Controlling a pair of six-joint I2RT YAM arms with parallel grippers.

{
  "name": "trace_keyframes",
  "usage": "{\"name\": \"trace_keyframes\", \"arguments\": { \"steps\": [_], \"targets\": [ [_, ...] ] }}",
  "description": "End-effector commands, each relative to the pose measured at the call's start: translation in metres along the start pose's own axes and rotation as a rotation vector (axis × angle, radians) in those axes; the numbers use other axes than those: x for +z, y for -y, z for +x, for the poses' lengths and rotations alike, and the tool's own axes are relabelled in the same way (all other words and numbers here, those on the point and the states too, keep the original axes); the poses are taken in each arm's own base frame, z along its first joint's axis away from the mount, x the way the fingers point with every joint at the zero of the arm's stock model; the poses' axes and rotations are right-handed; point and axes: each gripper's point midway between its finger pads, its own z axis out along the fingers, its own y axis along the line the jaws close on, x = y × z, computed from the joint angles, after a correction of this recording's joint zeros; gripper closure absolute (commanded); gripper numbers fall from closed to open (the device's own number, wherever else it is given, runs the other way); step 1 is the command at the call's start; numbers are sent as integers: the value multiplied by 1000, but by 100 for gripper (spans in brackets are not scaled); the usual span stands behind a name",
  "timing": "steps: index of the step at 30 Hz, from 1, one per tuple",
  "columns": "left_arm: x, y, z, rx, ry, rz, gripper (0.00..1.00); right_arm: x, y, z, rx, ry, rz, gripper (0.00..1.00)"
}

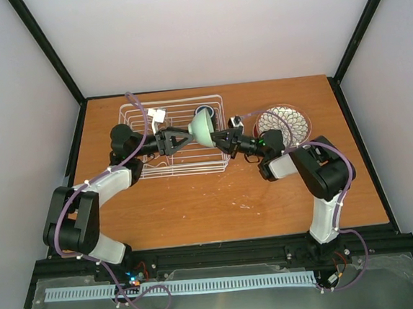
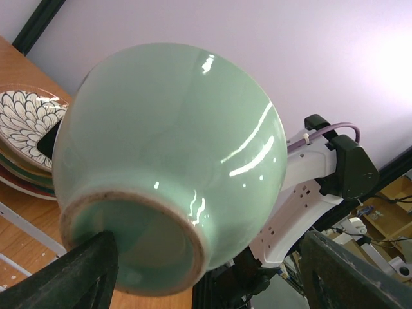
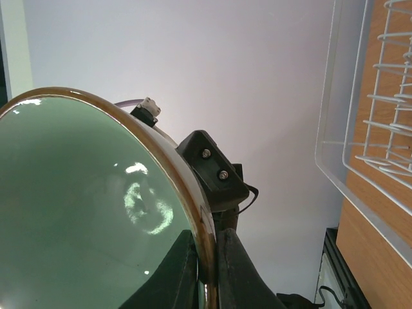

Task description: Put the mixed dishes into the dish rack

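Note:
The small mint-green bowl (image 1: pixel 203 128) hangs tilted in the air over the right end of the white wire dish rack (image 1: pixel 179 173). My right gripper (image 1: pixel 223 137) is shut on the bowl's rim (image 3: pixel 205 257), one finger inside and one outside. The bowl's green inside (image 3: pixel 84 212) fills the lower left of the right wrist view. My left gripper (image 1: pixel 183 138) is open around the bowl's foot (image 2: pixel 129 251). One of its fingers (image 2: pixel 84 270) is against the foot and the other stands well clear. A dark blue mug (image 1: pixel 204 111) sits in the rack behind the bowl.
A white bowl with dark petal pattern (image 1: pixel 285 124) tops a stack of plates right of the rack. The same stack (image 2: pixel 26 129) shows at the left of the left wrist view, a red plate (image 2: pixel 19 183) at its bottom. Rack wires (image 3: pixel 386 129) are close on the lower left.

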Motion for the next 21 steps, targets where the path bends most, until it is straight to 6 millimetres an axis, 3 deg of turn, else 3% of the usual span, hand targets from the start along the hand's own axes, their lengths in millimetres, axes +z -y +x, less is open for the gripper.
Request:
{"name": "trace_keyframes", "arguments": {
  "steps": [1, 6, 10, 21],
  "targets": [
    [-1, 10, -4, 53, 10, 13, 23, 10, -48, 15, -163, -38, -155, 97],
    [-1, 7, -3, 42, 15, 12, 30, 19, -50, 24, -156, -65, -165, 97],
    [-1, 8, -3, 41, 17, 14, 48, 22, -49, 26, -151, -73, -168, 97],
    [-1, 7, -2, 46, 19, 26, 84, 35, -49, 35, -140, -125, -175, 97]
  ]
}}
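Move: My right hand has the green bowl by its rim, turned on its side; the bowl's middle is about 5 cm up, 4 cm left and 3 cm ahead. From my open left hand, the bowl lies some 5 cm right, 2 cm ahead and 3 cm up, foot ring facing me. From my left hand, the mug stands about 23 cm ahead, 3 cm right, 22 cm down; the rack's middle 17 cm ahead, 9 cm left, 24 cm down; the patterned plates 17 cm ahead, 30 cm right, 23 cm down. I close my left fingers most of the way at the bowl's foot ring, one finger inside the ring and the other outside its near side, while that hand eases barely 1 cm left and forward and turns only slightly. My right hand keeps its pinch on the rim and brings the bowl about 2 cm left, towards my left hand, rising about 1 cm. ##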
